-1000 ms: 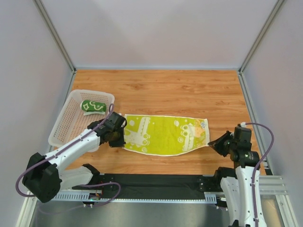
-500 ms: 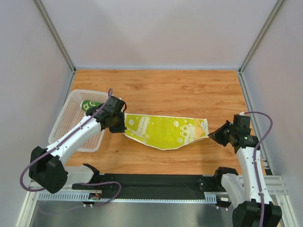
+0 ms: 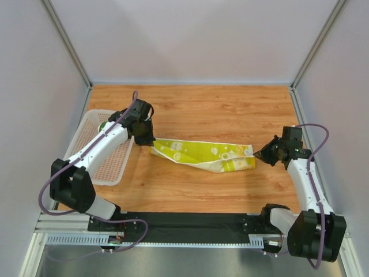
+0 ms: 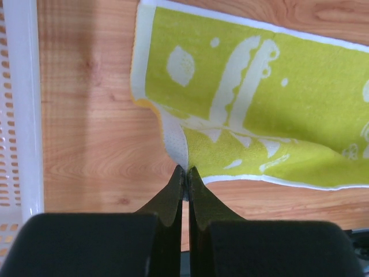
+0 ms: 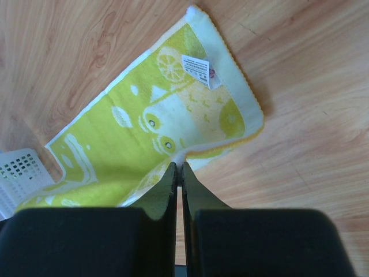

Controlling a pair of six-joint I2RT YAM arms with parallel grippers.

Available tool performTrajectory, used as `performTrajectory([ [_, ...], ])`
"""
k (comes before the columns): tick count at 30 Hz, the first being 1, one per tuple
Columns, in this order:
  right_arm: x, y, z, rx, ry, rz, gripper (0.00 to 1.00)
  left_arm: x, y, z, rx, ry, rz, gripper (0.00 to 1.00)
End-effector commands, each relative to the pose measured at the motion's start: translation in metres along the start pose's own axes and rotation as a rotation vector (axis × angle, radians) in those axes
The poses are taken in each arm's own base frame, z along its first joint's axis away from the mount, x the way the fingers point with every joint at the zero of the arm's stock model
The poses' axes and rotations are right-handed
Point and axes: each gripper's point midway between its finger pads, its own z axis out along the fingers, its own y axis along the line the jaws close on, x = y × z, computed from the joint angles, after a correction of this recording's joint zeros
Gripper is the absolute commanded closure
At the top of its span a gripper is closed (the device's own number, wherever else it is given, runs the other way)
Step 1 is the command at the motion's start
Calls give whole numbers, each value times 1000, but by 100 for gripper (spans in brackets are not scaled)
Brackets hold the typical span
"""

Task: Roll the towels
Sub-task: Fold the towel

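Note:
The yellow and lime-green towel (image 3: 202, 154) lies across the middle of the wooden table, folded over into a narrow strip. My left gripper (image 3: 147, 141) is shut on its left near corner; in the left wrist view the towel (image 4: 259, 104) rises from the pinched tips (image 4: 185, 169). At the right end, my right gripper (image 3: 259, 154) is shut on the towel's edge, and the right wrist view shows the cloth (image 5: 132, 144) and its white label beyond the tips (image 5: 177, 165). A sliver of the dark green towel (image 3: 104, 125) shows in the basket, mostly hidden behind my left arm.
The white perforated basket (image 3: 98, 167) sits at the table's left side, right beside my left arm; its rim (image 4: 20, 115) shows in the left wrist view. Grey walls and metal posts enclose the table. A black rail runs along the near edge.
Both grippers have moved toward the far side with the towel's near edge, folding it over itself. The towel went from a wide flat sheet to a narrow strip.

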Motion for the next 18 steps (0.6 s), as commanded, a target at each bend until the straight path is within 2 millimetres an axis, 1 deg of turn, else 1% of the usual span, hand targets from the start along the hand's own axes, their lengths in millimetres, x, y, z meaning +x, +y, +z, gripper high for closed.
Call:
performTrajectory([
  [1,-29,21,1,-44,-72,-6,100,-12,-6,-3,12,10,20,100],
  [5,-36,19,11,-23,-70,-6,100,-18,-5,7,-2,35,7,100],
  [6,-38,18,13,-20,-71,-1,100,-15,-3,14,-19,67,5,100],
  [8,-40,17,19,-13,-64,7,100,-18,-3,17,-29,83,6,99],
  [9,-41,17,21,-11,-61,7,100,-14,0,24,-46,115,6,98],
  [11,-45,16,26,-4,-57,11,100,-15,0,29,-52,132,5,95],
  [12,-46,16,29,-3,-57,16,100,-14,2,35,-64,152,5,95],
  [15,-50,14,35,6,-49,22,100,-14,6,43,-78,173,-1,95],
  [18,-53,14,39,11,-48,23,100,-18,11,48,-91,174,-14,95],
])
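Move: About 8 cm ahead, 2 cm left and 9 cm below the left hand lies the lime towel's far-left corner, over which it carries the pinched near corner. The basket's middle is some 24 cm left and 4 cm ahead of this hand, the rolled green towel inside it 19 cm left and 13 cm ahead, both about 6 cm lower. The towel's far-right corner lies about 8 cm straight ahead of the right hand and 6 cm below. Lowering the towel's pinched near edge onto its far half, both hands keep going towards the far corners. The left sinks about 5 cm while easing 3 cm forward, its fingers tipping some 10 degrees closer to straight down and their squeeze slackening, hardly parting, with the corner still between them. The right goes about 4 cm forward, sinking less and edging right, still pinching its corner. ##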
